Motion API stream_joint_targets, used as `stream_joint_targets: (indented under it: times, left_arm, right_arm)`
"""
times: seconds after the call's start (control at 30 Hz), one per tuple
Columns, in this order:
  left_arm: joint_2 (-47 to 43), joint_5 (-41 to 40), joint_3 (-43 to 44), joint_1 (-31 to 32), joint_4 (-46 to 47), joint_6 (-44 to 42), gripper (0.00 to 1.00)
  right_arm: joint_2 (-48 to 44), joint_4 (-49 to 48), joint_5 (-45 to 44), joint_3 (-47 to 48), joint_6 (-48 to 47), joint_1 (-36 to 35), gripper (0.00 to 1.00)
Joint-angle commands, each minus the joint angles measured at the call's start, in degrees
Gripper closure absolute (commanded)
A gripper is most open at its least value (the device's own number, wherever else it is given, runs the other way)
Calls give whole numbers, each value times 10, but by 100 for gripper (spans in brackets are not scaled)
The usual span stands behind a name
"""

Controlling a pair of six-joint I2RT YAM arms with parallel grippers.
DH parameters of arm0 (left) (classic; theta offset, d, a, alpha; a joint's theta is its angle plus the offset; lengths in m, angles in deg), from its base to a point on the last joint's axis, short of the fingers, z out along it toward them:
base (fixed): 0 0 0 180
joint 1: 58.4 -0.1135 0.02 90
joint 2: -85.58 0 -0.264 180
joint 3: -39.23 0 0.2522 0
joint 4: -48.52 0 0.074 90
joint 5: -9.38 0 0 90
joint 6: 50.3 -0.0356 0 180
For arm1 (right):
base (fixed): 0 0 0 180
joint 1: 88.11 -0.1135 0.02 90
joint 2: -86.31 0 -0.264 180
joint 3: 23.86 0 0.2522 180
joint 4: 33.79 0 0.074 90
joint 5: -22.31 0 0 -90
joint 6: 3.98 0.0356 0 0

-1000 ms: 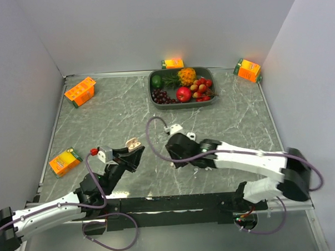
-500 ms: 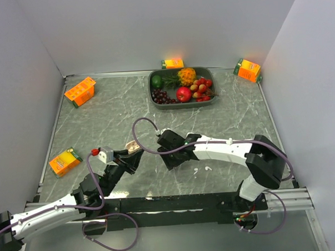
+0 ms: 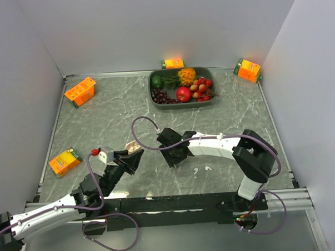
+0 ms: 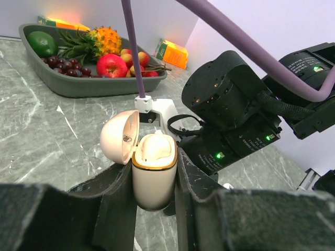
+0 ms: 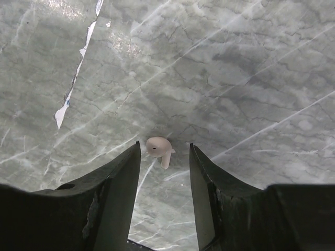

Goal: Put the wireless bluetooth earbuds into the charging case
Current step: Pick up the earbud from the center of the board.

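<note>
My left gripper (image 4: 154, 180) is shut on the charging case (image 4: 153, 175), a cream-beige case held upright with its lid (image 4: 120, 137) hinged open to the left. From above, the case (image 3: 133, 145) hangs left of centre. My right gripper (image 5: 165, 152) points down at the marble table, open. One white earbud (image 5: 159, 147) lies on the table between its fingertips, closer to the left finger and touching neither. Seen from above, the right gripper (image 3: 173, 158) sits just right of the case. Two more earbuds (image 3: 195, 170) (image 3: 207, 169) lie on the table near the front.
A grey tray (image 3: 154, 96) of fruit stands at the back centre. Orange juice cartons sit at the back left (image 3: 80, 91), the left edge (image 3: 65, 161), behind the tray (image 3: 173, 63) and the back right corner (image 3: 247, 70). A purple cable (image 3: 137, 127) loops above the right gripper.
The right arm folded back and its gripper came down over an earbud, leaving two earbuds near the front in clear view. The left gripper with the case dipped slightly.
</note>
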Motion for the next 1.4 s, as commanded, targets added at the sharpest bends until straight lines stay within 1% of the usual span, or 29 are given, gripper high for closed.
stream_joint_targets:
  times: [0.0,0.13,0.17,0.27,0.43,0.53,0.57,0.6,0.63,0.7,0.73,0.97,1.07,1.13,1.17,1.2,1.23,1.27,1.3,1.33,1.37]
  left_arm:
    - [5,9,-9,3,21,0,99]
    - [9,11,-8,3,25,-1,99]
    - [11,12,-8,2,27,0,99]
    - [16,14,-8,2,29,0,99]
    - [20,15,-6,2,35,-5,99]
    - [23,15,-3,2,36,-7,99]
    - [26,16,-3,2,37,-8,99]
    - [28,16,-2,2,39,-10,99]
    - [28,16,-2,3,40,-10,99]
    - [31,16,-1,2,43,-12,99]
    - [33,16,0,2,45,-13,99]
    - [39,15,5,2,66,-16,99]
    - [52,15,1,3,95,-21,99]
    - [70,21,-2,2,119,-24,99]
    - [78,24,-4,2,148,-29,99]
    - [87,28,-8,2,167,-32,99]
    - [108,32,-9,2,187,-35,99]
    - [119,49,-13,2,239,-47,99]
    - [131,60,-20,2,265,-53,99]
    - [157,70,-22,2,288,-58,99]
    - [171,92,-23,2,331,-70,99]
  right_arm:
    - [13,-20,5,23,-8,3,51]
    - [15,-23,10,18,-7,2,55]
    - [17,-23,12,16,-7,2,58]
    - [23,-23,15,14,-6,1,62]
    - [29,-25,17,9,-2,2,64]
    - [23,-25,11,2,3,2,70]
    - [16,-25,8,0,5,2,77]
    - [12,-24,2,-2,7,2,80]
    - [6,-23,-1,-2,11,3,87]
    - [-20,-18,-15,-2,15,2,93]
    - [-32,-17,-23,-2,22,3,100]
    - [-207,-18,-116,12,42,2,100]
    - [-289,-60,-148,2,30,-7,100]
    - [-346,-114,-169,-17,20,-17,100]
    - [-362,-131,-180,-24,18,-23,100]
    - [-376,-173,-193,-32,9,-42,100]
    - [-398,-195,-205,-49,-1,-54,100]
    - [-408,-216,-239,-59,-8,-71,100]
    - [-417,-247,-255,-69,-31,-105,100]
    - [-429,-304,-266,-90,-45,-122,100]
    - [-432,-327,-283,-97,-57,-135,100]
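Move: The earbud lies almost under the right hand, between its open fingertips and about 1 cm below their midpoint. From that hand, the open charging case is up in the left gripper, some 12 cm to the left, level fore and aft and about 20 cm higher. Two white bits lie roughly 8 and 13 cm right, both 2 cm nearer. From the left hand the earbud is about 11 cm right, 1 cm ahead and 20 cm below. Ease the right gripper down about 1 cm over the earbud and shut the fingers until they pinch it. Then lift it straight off the board, gathering speed, to some 26 cm above the starting height, swinging the fingers up from pointing down towards forward and left by around 50 degrees. Keep the charging case gripped in the left hand, nearly still. ##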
